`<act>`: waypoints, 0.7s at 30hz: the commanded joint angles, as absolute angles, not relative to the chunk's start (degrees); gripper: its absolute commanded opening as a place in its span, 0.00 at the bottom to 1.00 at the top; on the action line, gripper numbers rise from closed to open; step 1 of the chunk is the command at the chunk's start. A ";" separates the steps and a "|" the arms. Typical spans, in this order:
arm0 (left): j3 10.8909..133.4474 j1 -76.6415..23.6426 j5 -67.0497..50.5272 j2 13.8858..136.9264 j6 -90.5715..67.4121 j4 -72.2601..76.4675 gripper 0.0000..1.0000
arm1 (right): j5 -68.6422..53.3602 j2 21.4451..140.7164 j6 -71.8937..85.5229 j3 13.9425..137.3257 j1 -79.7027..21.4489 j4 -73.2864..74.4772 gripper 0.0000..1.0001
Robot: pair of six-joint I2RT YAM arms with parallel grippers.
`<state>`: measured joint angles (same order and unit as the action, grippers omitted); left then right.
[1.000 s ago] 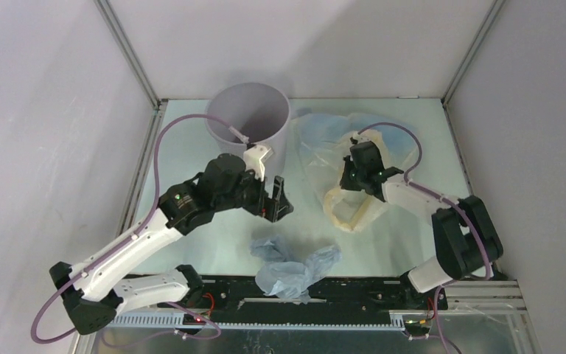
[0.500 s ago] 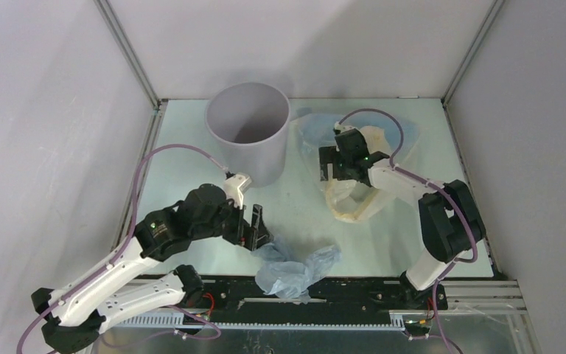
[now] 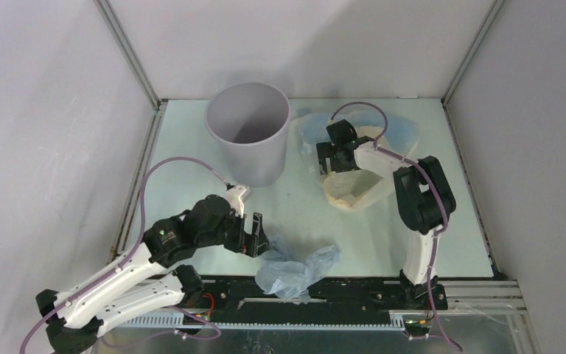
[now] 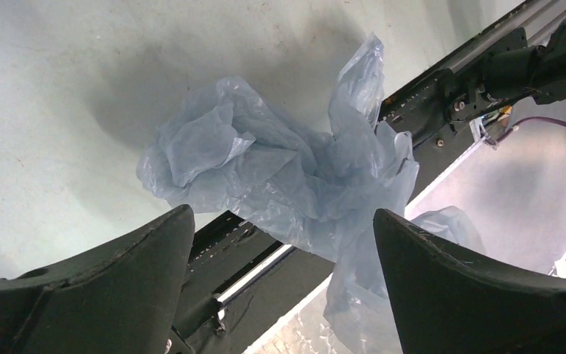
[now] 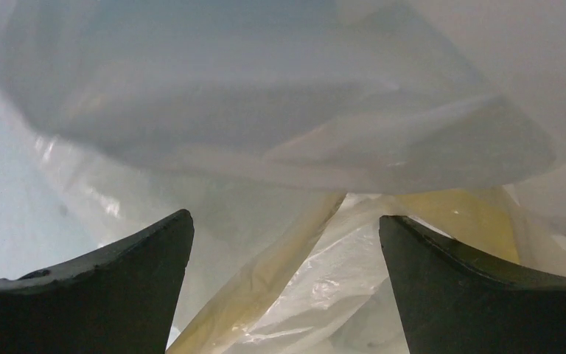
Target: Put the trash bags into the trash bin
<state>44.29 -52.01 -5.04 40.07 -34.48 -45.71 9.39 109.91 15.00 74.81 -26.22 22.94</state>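
The light grey trash bin [image 3: 254, 158] stands upright at the back, left of centre. A crumpled pale blue-grey trash bag [image 3: 295, 267] [image 4: 280, 177] lies at the table's near edge, partly over the black rail. My left gripper [image 3: 254, 234] [image 4: 281, 214] hangs open just left of it, and nothing sits between the fingers. A cream-yellow trash bag [image 3: 350, 190] [image 5: 317, 273] lies right of the bin, on top of a pale blue trash bag [image 3: 402, 133]. My right gripper [image 3: 328, 156] [image 5: 286, 217] is open just above the cream film.
A black rail [image 3: 354, 289] with cables runs along the near edge, and the blue-grey bag hangs over it. Grey enclosure walls [image 3: 59, 110] close in the left, right and back. The right arm's elbow [image 3: 421, 193] stands beside the cream-yellow bag.
My left arm has pulled back from beside the bin and come down to the blue-grey bag. My right gripper has opened and moved toward the back, over the cream-yellow bag.
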 commanded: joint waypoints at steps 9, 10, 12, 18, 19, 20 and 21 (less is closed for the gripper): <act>31.43 -47.67 -6.51 36.42 -42.09 -34.47 0.97 | 14.19 124.10 19.76 102.86 -15.13 33.26 1.00; 30.36 -47.08 -7.34 36.03 -42.32 -33.44 0.95 | 13.28 123.08 19.25 103.37 -14.80 33.63 1.00; 29.14 -46.49 -7.69 35.31 -42.43 -32.49 0.91 | 12.34 119.51 18.01 101.73 -14.85 33.90 1.00; 27.78 -45.66 -6.78 34.73 -43.93 -30.75 0.76 | 6.68 102.75 15.99 89.60 -17.77 31.10 1.00; 27.21 -45.70 -6.96 34.42 -44.47 -29.94 0.73 | 5.99 100.03 15.64 87.35 -18.80 30.78 1.00; 26.64 -45.68 -7.07 33.91 -45.15 -29.50 0.71 | 5.58 97.04 15.26 85.19 -19.86 30.42 1.00; 26.04 -45.61 -7.16 33.20 -45.74 -28.67 0.69 | 5.45 93.31 14.94 82.82 -21.17 30.32 1.00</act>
<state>27.73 -46.09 -6.46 35.16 -42.78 -33.43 8.75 107.07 16.99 88.42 -16.75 32.03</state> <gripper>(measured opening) 0.726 0.994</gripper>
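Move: The white bag with the yellow hem lies loosely around the right hand, its middle about 3 cm ahead, 6 cm to the right and a little below; the trash bin stands some 14 cm left of that hand, level with it. The crumpled blue bag lies below the left hand, about 6 cm back, 7 cm to the right and 14 cm down, with the bin some 28 cm ahead and 2 cm to the left. The white bag is pushed away towards the back wall by the wide-open right hand, about 11 cm forward and 7 cm to the right; the hand then draws back and rises clear, turned clockwise. The left hand sinks some 7 cm towards the blue bag, lifts slightly, turns 10 degrees counter-clockwise and starts closing its fingers, still well apart. ##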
